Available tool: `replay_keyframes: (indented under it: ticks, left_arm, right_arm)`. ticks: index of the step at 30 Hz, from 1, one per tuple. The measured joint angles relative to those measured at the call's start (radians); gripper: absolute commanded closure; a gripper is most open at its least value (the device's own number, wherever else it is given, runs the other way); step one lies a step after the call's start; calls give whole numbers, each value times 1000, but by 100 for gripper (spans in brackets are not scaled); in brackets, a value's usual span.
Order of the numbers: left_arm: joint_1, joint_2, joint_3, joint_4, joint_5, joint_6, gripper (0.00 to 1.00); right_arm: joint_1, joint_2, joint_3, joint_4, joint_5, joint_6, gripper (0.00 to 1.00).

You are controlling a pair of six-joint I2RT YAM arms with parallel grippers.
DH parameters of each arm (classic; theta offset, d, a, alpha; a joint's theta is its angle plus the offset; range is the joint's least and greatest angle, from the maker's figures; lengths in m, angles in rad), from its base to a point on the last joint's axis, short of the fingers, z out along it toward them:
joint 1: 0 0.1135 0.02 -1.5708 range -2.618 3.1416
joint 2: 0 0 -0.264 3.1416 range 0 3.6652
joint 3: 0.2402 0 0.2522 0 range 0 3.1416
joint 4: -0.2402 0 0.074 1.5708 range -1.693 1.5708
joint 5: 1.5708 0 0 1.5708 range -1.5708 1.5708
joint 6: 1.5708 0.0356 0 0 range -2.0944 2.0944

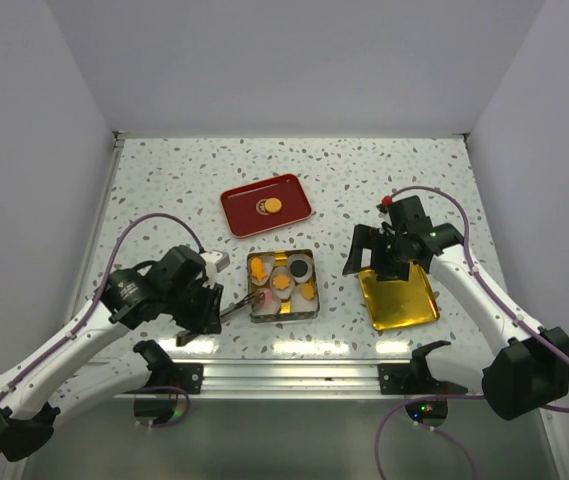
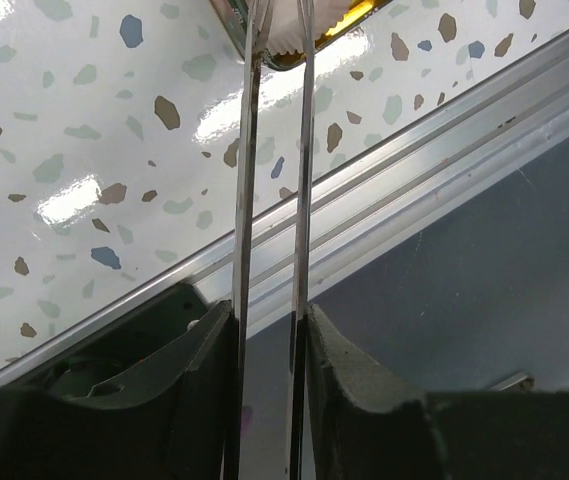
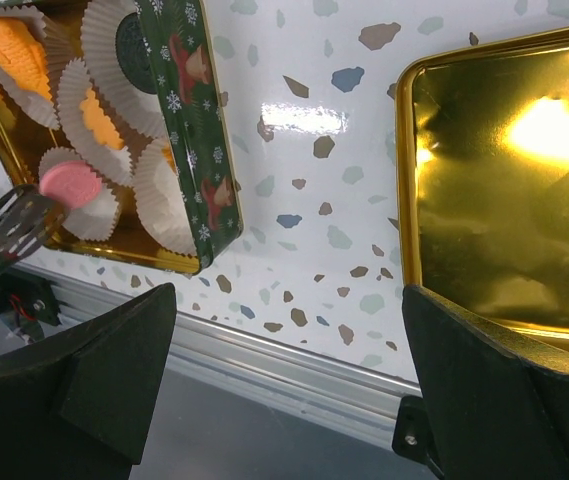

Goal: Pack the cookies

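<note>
A green tin (image 1: 282, 254) holds white paper cups with orange cookies (image 3: 19, 50) and a dark cookie (image 3: 134, 45). My left gripper (image 1: 204, 305) is partly open around metal tongs (image 1: 236, 308), whose blades (image 2: 247, 200) run between its fingers (image 2: 204, 350). A pink cookie (image 3: 69, 182) sits at the tongs' tips (image 3: 9, 235), over a paper cup in the tin's near-left corner. One orange cookie (image 1: 272, 206) lies on the red tray (image 1: 236, 216). My right gripper (image 1: 377, 265) hangs open between the tin and the gold lid (image 1: 401, 300), holding nothing.
The gold lid (image 3: 504, 200) lies upside down right of the tin (image 3: 189, 130). A metal rail (image 1: 294, 370) runs along the table's near edge. White walls close in the table on three sides.
</note>
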Motion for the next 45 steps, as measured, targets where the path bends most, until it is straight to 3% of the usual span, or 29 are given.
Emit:
replay_keyframes:
  ticks: [5,13,19,27,34,45]
  left_arm:
    - [0,0,-5,0,-2,1,53]
    - [0,4,27,-24,-28,0,50]
    - [0,33,136,-55,-157,-29,43]
    - [11,163,157,-45,-358,-126,39]
    - [244,192,154,38,-435,-98,37]
    - [475,389,59,274,-345,47,37]
  right_arm:
    - [0,0,-1,0,0,0,1]
    - [0,0,-2,0,0,1,1]
    - [0,4,-2,1,0,5,1]
    - [0,14,-5,7,0,23,1]
    - [0,13,-5,6,1,28,1]
    - [0,14,-7,7,0,37,2]
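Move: My left hand holds the tongs, tips at the pink cookie, which lies some 8 cm ahead, 13 cm right and 11 cm below. The open table I'm heading for is about 18 cm ahead, 9 cm left and 13 cm down. The box's middle sits roughly 11 cm ahead and 20 cm right, the red tray 34 cm ahead and 14 cm right. From my right hand that open spot is some 53 cm left and 3 cm ahead. I ease my left fingers wider so the tongs spring apart and their tips come free of the pink cookie. Lifting about 3 cm, I carry the tongs forward some 16 cm and left 9 cm, away from the box, swinging them about 30 degrees counter-clockwise, and finally sink towards the open table, still holding them. ##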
